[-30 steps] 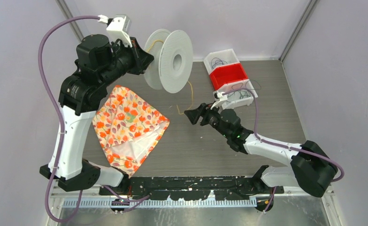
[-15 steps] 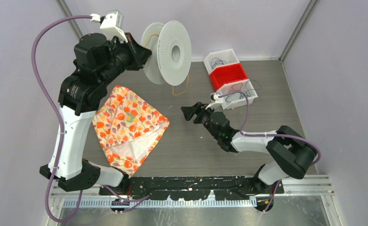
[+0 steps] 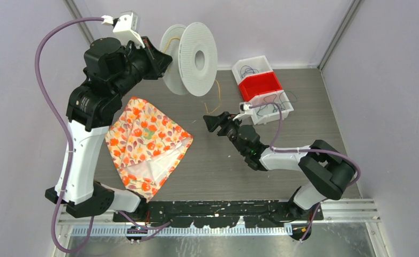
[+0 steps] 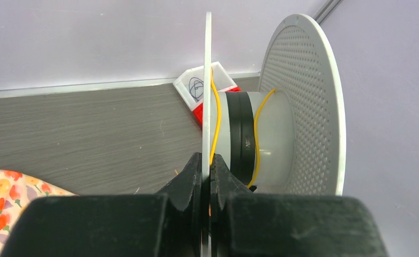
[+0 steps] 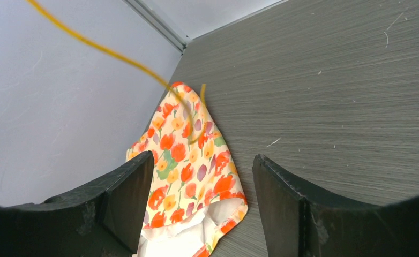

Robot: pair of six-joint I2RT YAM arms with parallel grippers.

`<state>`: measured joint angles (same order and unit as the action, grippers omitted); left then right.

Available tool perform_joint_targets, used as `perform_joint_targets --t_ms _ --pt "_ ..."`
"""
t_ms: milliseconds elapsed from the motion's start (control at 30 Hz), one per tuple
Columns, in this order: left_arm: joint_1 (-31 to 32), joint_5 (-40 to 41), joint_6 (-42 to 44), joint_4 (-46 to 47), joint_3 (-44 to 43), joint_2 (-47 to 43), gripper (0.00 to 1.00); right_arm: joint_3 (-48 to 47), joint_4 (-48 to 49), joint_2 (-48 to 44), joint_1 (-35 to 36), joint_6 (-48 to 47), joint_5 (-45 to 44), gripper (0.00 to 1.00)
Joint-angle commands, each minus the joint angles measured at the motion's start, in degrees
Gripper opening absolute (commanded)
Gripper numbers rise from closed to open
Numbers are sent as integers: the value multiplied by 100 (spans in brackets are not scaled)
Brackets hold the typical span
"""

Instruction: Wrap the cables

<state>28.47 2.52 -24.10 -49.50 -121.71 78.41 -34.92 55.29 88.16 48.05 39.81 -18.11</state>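
Observation:
A white plastic spool (image 3: 192, 58) is held up off the table at the back. My left gripper (image 3: 162, 61) is shut on its near flange (image 4: 207, 80), with the rim pinched between the fingers at the gripper's tip (image 4: 207, 171). A thin yellow cable (image 4: 216, 118) runs round the spool's core. Its loose end (image 3: 217, 96) hangs down toward my right gripper (image 3: 211, 123). The right gripper (image 5: 201, 176) is open and empty well above the table. The yellow cable (image 5: 116, 53) crosses above and ahead of its fingers without touching them.
A floral cloth (image 3: 146, 142) lies on the table's left half and shows ahead of the right gripper (image 5: 186, 155). White and red bins (image 3: 261, 85) stand at the back right with dark and greenish wires (image 3: 274, 104) in them. One bin also shows in the left wrist view (image 4: 202, 88).
My left gripper held the spool nearly still. My right gripper moved left and farther in, toward the hanging yellow cable end. The right arm stretched out slightly.

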Motion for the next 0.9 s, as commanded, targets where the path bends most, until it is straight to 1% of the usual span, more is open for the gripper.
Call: perform_joint_targets --t_ms 0,333,633,667,733,800,867 --pt "-17 32 -173 863 -214 -163 1 -218 386 34 33 69 -188 72" --pt "-17 -60 -252 943 -178 -194 1 -575 491 404 32 75 -441 72" --pt "-17 -68 -242 956 -104 -272 1 -833 606 720 27 214 -483 71" --pt "-17 -73 -243 959 -105 -281 1 -847 606 749 22 224 -509 68" --pt "-17 -73 -240 957 -90 -299 0 -882 630 812 27 228 -552 58" --pt "-17 -72 -236 939 -90 -312 0 -902 676 861 22 231 -681 46" --pt "-17 -65 -235 926 -74 -330 1 -935 704 897 7 192 -726 40"
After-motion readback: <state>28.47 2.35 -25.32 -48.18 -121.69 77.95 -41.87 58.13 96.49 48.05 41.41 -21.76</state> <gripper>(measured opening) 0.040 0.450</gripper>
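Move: The right hand's target, the hanging bend of the yellow cable, is about 4 cm ahead, 1 cm to its left and level. The spool hangs some 6 cm ahead, 6 cm left and 26 cm up; the flowered cloth is about 26 cm left and 2 cm back, on the table. From the left hand, pinching the spool's rim, the bend is roughly 7 cm ahead, 13 cm right and 31 cm below. The right hand eases about 3 cm forward and 2 cm left towards the hanging cable, fingers starting to close. ##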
